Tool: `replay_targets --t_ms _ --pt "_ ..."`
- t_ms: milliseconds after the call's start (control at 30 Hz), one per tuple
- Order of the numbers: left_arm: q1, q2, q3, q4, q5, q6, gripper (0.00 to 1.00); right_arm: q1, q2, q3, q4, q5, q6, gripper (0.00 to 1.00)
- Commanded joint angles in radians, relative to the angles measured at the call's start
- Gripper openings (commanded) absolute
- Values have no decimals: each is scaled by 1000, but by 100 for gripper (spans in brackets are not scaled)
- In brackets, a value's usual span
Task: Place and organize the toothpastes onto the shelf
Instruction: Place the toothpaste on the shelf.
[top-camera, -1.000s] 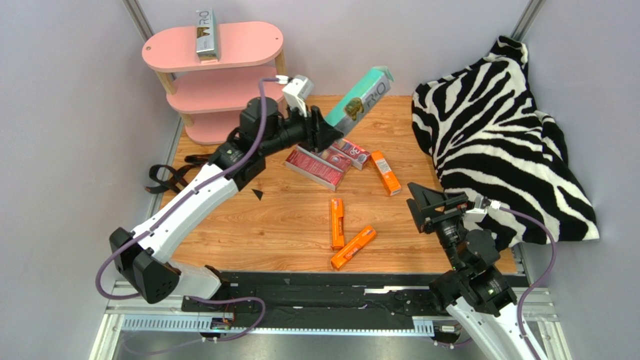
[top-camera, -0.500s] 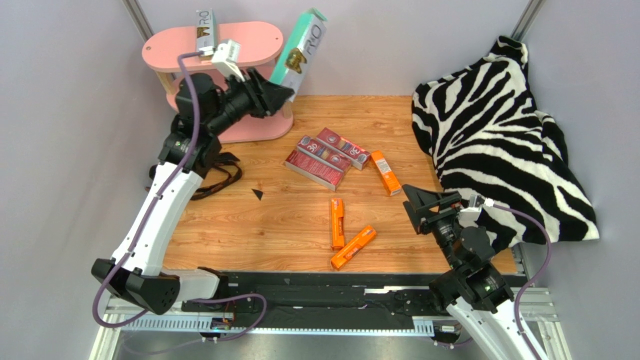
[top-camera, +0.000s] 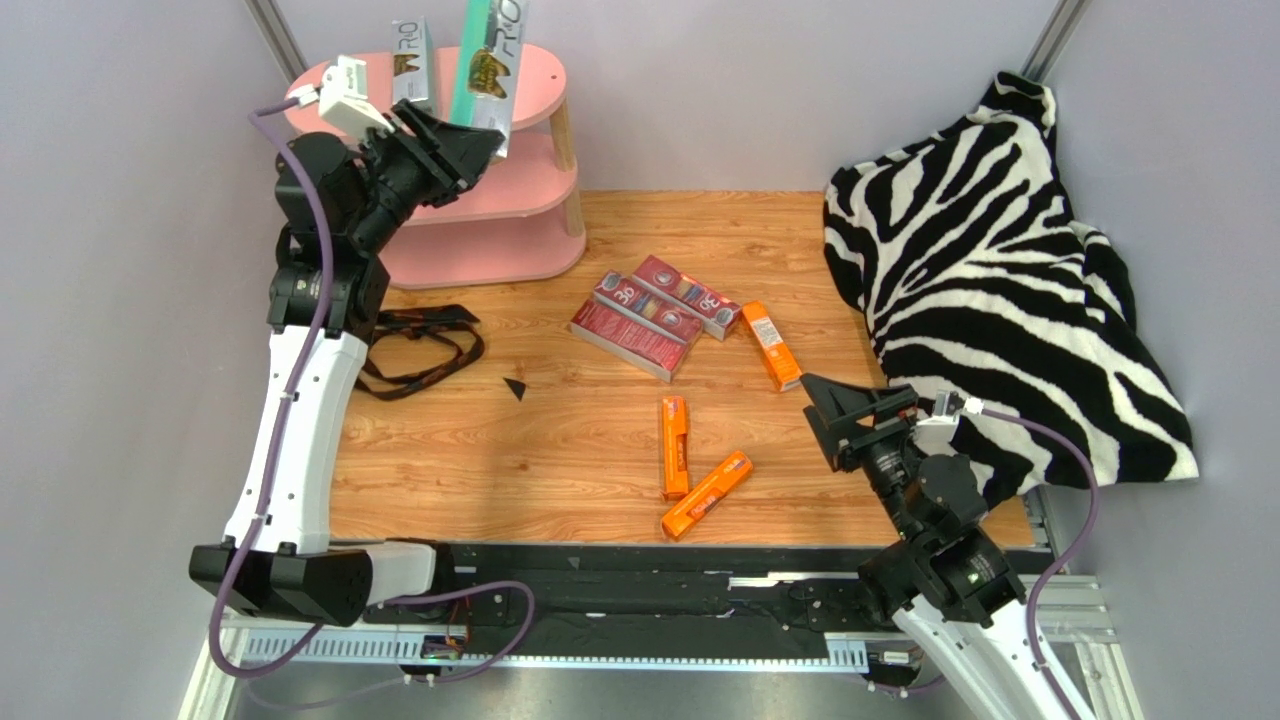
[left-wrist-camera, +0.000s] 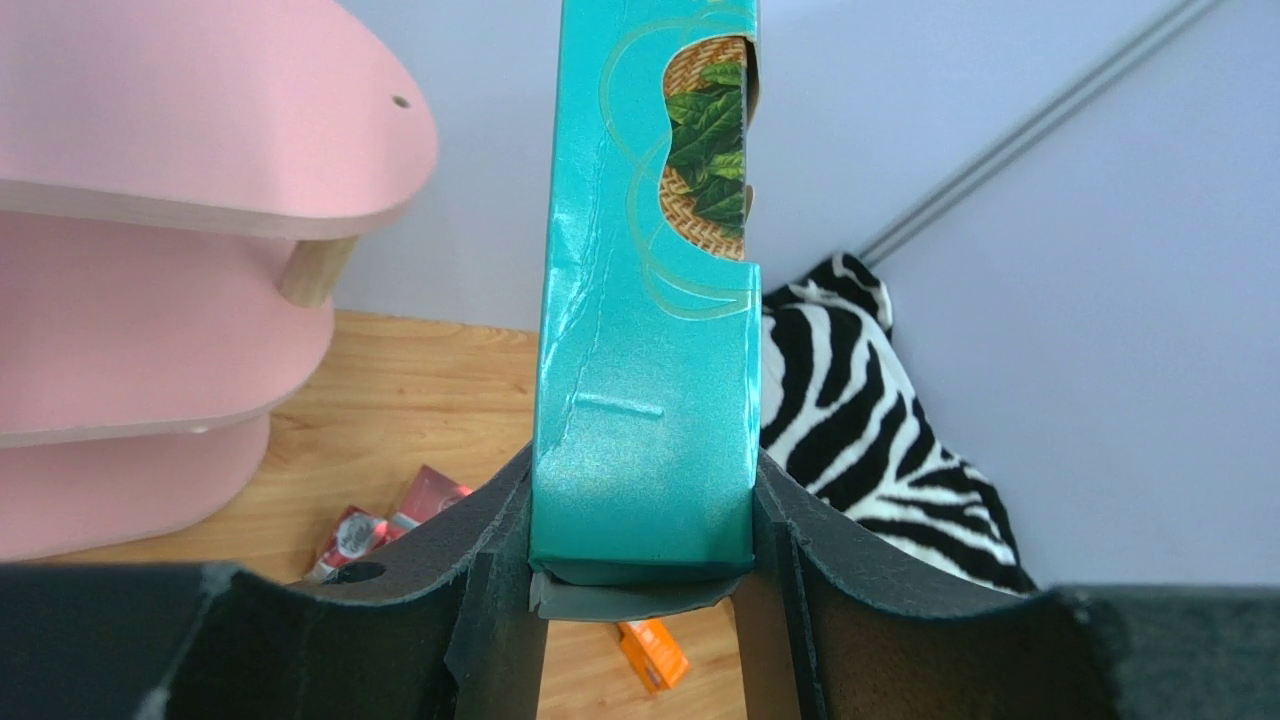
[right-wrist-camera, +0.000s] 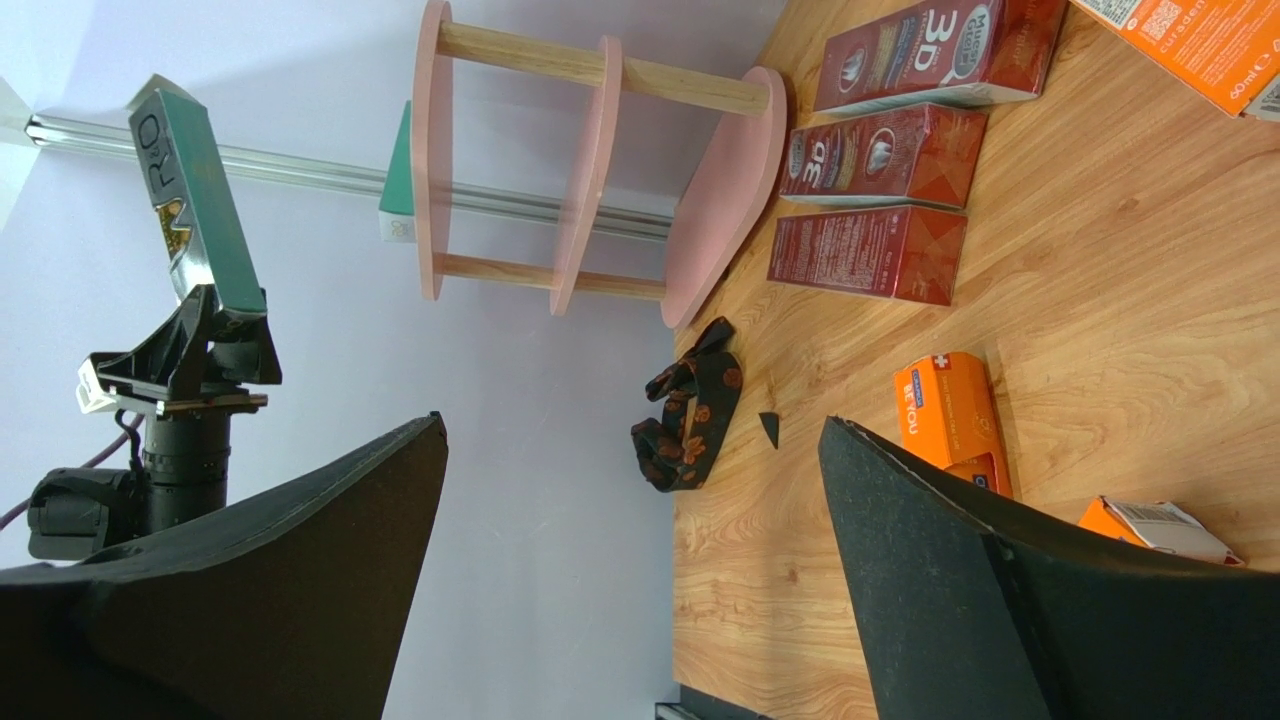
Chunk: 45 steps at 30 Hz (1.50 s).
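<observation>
My left gripper (top-camera: 463, 144) is shut on the bottom end of a teal and silver-grey toothpaste carton (top-camera: 493, 57), (left-wrist-camera: 646, 300). The carton is held nearly level over the top board of the pink shelf (top-camera: 526, 90). A second silver-grey carton (top-camera: 409, 63) lies on that top board, just left of the held one. Three dark red cartons (top-camera: 634, 333) lie side by side at the table's middle, and three orange ones (top-camera: 769, 345), (top-camera: 675, 446), (top-camera: 706, 495) lie nearer me. My right gripper (top-camera: 845, 420) hovers open and holds nothing, right of the orange cartons.
A zebra-print cloth (top-camera: 992, 270) is heaped at the right side. A black strap (top-camera: 413, 338) lies on the wood in front of the shelf, with a small black scrap (top-camera: 514, 389) beside it. Grey walls close in the back and both sides.
My left arm has swung the held carton left and up, from over the table past the shelf's right end to above the top board. The right arm has barely moved.
</observation>
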<state>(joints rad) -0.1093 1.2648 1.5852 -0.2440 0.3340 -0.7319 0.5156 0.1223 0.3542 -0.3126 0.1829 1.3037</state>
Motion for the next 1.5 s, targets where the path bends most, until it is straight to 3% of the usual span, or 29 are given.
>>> replay_targets --t_ms 0,300,600,900,1233,1467 --pt "66 -15 64 72 -42 -60 37 0 -30 -3 -11 6 -34 100" --pt "204 44 171 -27 -81 -80 38 0 -41 -20 -23 -20 -34 100" --pt "329 122 199 -35 -30 -130 37 -2 -47 -44 -46 -60 -32 100" --pt "388 205 237 -61 -39 -112 36 0 -79 -44 -108 -69 -57 100" --pt "416 346 257 2 109 -162 37 0 -113 -67 -134 -69 -46 100" --pt "418 415 294 -11 111 -153 38 0 -115 -78 -134 -69 -44 100"
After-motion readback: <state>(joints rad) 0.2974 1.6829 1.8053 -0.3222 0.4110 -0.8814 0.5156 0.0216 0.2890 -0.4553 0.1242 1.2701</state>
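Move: The toothpaste is already clamped by its near end in my left hand, its far end pointing ahead. The free spot for it on the pink shelf's top board lies about 22 cm ahead of this hand, 19 cm to the left and some 13 cm below. The toothpaste already standing there lies just right of that spot, about 23 cm ahead, 13 cm left and 13 cm below. From my right hand the spot is roughly 38 cm ahead, 62 cm left and 12 cm above. I swing my left hand left about 17 cm, rising a little so the held toothpaste passes over the one already on the shelf. Then I push on forward some 13 cm while sinking towards the free spot on its left, turning the wrist about 20 degrees counter-clockwise and tipping it down; the fingers keep their grip. My empty right hand sinks some 5 cm, still open. ##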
